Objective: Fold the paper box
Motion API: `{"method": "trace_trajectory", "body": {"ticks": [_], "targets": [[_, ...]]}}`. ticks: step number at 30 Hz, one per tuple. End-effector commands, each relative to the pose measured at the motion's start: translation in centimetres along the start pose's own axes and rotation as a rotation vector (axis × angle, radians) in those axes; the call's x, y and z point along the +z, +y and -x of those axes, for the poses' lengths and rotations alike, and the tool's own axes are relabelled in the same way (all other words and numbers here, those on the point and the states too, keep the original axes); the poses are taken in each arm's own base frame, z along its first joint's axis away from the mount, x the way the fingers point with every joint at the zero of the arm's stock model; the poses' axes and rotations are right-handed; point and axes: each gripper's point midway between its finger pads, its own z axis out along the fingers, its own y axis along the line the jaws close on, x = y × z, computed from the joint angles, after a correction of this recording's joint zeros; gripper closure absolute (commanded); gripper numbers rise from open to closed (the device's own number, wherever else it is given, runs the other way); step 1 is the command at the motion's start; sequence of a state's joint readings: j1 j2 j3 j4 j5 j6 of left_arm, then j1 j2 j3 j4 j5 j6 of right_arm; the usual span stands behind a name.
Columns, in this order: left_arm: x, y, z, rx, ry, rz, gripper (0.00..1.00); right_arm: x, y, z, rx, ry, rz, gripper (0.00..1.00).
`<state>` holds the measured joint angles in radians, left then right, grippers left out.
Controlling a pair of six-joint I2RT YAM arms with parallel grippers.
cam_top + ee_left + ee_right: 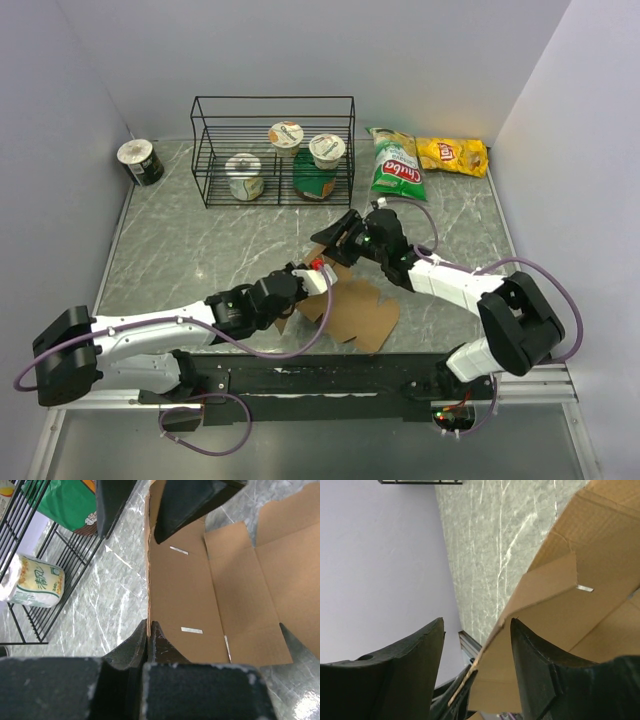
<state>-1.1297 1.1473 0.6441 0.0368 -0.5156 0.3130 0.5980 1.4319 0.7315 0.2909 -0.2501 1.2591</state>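
Note:
The paper box (365, 312) is a flat brown die-cut sheet lying on the marble table, with one panel (175, 590) raised on edge. My left gripper (318, 270) is shut on the near end of that upright panel's edge; in the left wrist view its fingertips (148, 625) pinch the cardboard. My right gripper (342, 236) is at the far end of the same panel. It stands open (477, 625), straddling the cardboard edge (535, 580): one finger lies against the inner face and the other is well clear of it.
A black wire rack (272, 150) at the back holds several yogurt cups (245, 175). A green snack bag (395, 165) and a yellow chip bag (452, 155) lie at the back right. A dark cup (140, 162) stands at the back left corner.

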Motion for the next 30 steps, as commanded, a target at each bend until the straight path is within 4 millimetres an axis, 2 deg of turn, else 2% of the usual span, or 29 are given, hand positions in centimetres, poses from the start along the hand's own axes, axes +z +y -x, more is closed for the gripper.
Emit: {"method": "trace_trajectory", "body": {"ticks": [1,6,8,9,11,12,13,15,16,17,18,21,22,24,25,27,28,30], "targets": [[-0.1,0.0,0.2,0.031,0.001,0.030,0.99,0.7,0.8,0.4,-0.065,-0.015,-0.006,0.40],[-0.3,0.0,0.4,0.031,-0.008,0.036,0.99,1.5,0.2,-0.3,-0.069,0.020,-0.013,0.51],[-0.3,0.1,0.5,0.028,-0.013,0.040,0.99,1.7,0.1,-0.5,-0.069,0.026,-0.006,0.59],[-0.4,0.1,0.6,0.028,-0.015,0.043,0.99,1.7,0.1,-0.7,-0.065,0.037,-0.001,0.68],[-0.4,0.3,0.5,0.024,-0.013,0.050,0.99,1.7,0.2,-0.7,-0.062,0.035,0.012,0.76],[-0.4,0.3,0.5,0.021,-0.011,0.055,0.99,1.7,0.2,-0.8,-0.053,0.036,0.014,0.83],[-0.4,0.6,0.6,0.017,-0.006,0.069,0.95,1.7,0.3,-0.6,-0.054,0.029,0.016,0.85],[-0.4,1.0,0.9,-0.005,-0.006,0.091,0.68,1.6,0.5,-0.5,-0.052,0.019,0.021,0.89],[-0.4,1.2,1.0,-0.013,-0.006,0.102,0.55,1.6,0.7,-0.2,-0.053,0.003,0.022,0.90],[-0.4,1.3,1.1,-0.023,-0.009,0.108,0.32,1.5,0.8,0.0,-0.049,-0.008,0.022,0.91],[-0.6,1.6,1.7,-0.037,-0.021,0.110,0.27,1.5,0.8,0.3,-0.044,-0.022,0.020,0.95],[-1.5,2.7,3.4,-0.107,-0.074,0.105,0.14,1.2,1.2,1.1,-0.039,-0.071,0.018,0.97],[-1.8,3.3,4.0,-0.142,-0.097,0.099,0.05,1.0,1.3,1.4,-0.038,-0.085,0.013,0.97],[-3.4,4.0,6.4,-0.212,-0.202,0.021,0.01,0.9,1.7,2.0,-0.045,-0.116,0.010,0.98],[-3.6,5.3,6.6,-0.271,-0.220,0.019,0.01,0.7,2.0,2.3,-0.047,-0.124,0.004,0.98],[-5.5,6.0,8.4,-0.322,-0.310,-0.064,0.01,0.6,2.3,2.6,-0.061,-0.135,0.002,0.99],[-5.7,7.2,8.4,-0.358,-0.328,-0.054,0.01,0.6,2.8,2.8,-0.065,-0.139,0.005,0.99],[-6.7,7.5,9.4,-0.378,-0.389,-0.114,0.03,0.5,3.0,2.8,-0.071,-0.136,0.005,0.99]]}}
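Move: Between the right hand's parted fingers runs the raised cardboard panel's top edge, their grip spot some 2 cm below the hand; the cardboard's flat tail lies about 17 cm back and 8 cm right of this hand, 11 cm down. Also from the right hand, the wire rack is about 21 cm ahead, 14 left, and the green chip bag 20 ahead, 18 right. The left hand already pinches that edge; the right's spot lies about 5 cm ahead and 3 right of it, slightly below. Sinking about 2.5 cm over the raised panel's edge, the right hand closes its fingers until they pinch the cardboard, then eases about 1.5 cm forward with the grip kept. The left hand holds its pinch nearly still meanwhile, then opens wide, lets go and rises quickly some 9 cm, drifting 3 cm left, its wrist rolling about 20 degrees. ##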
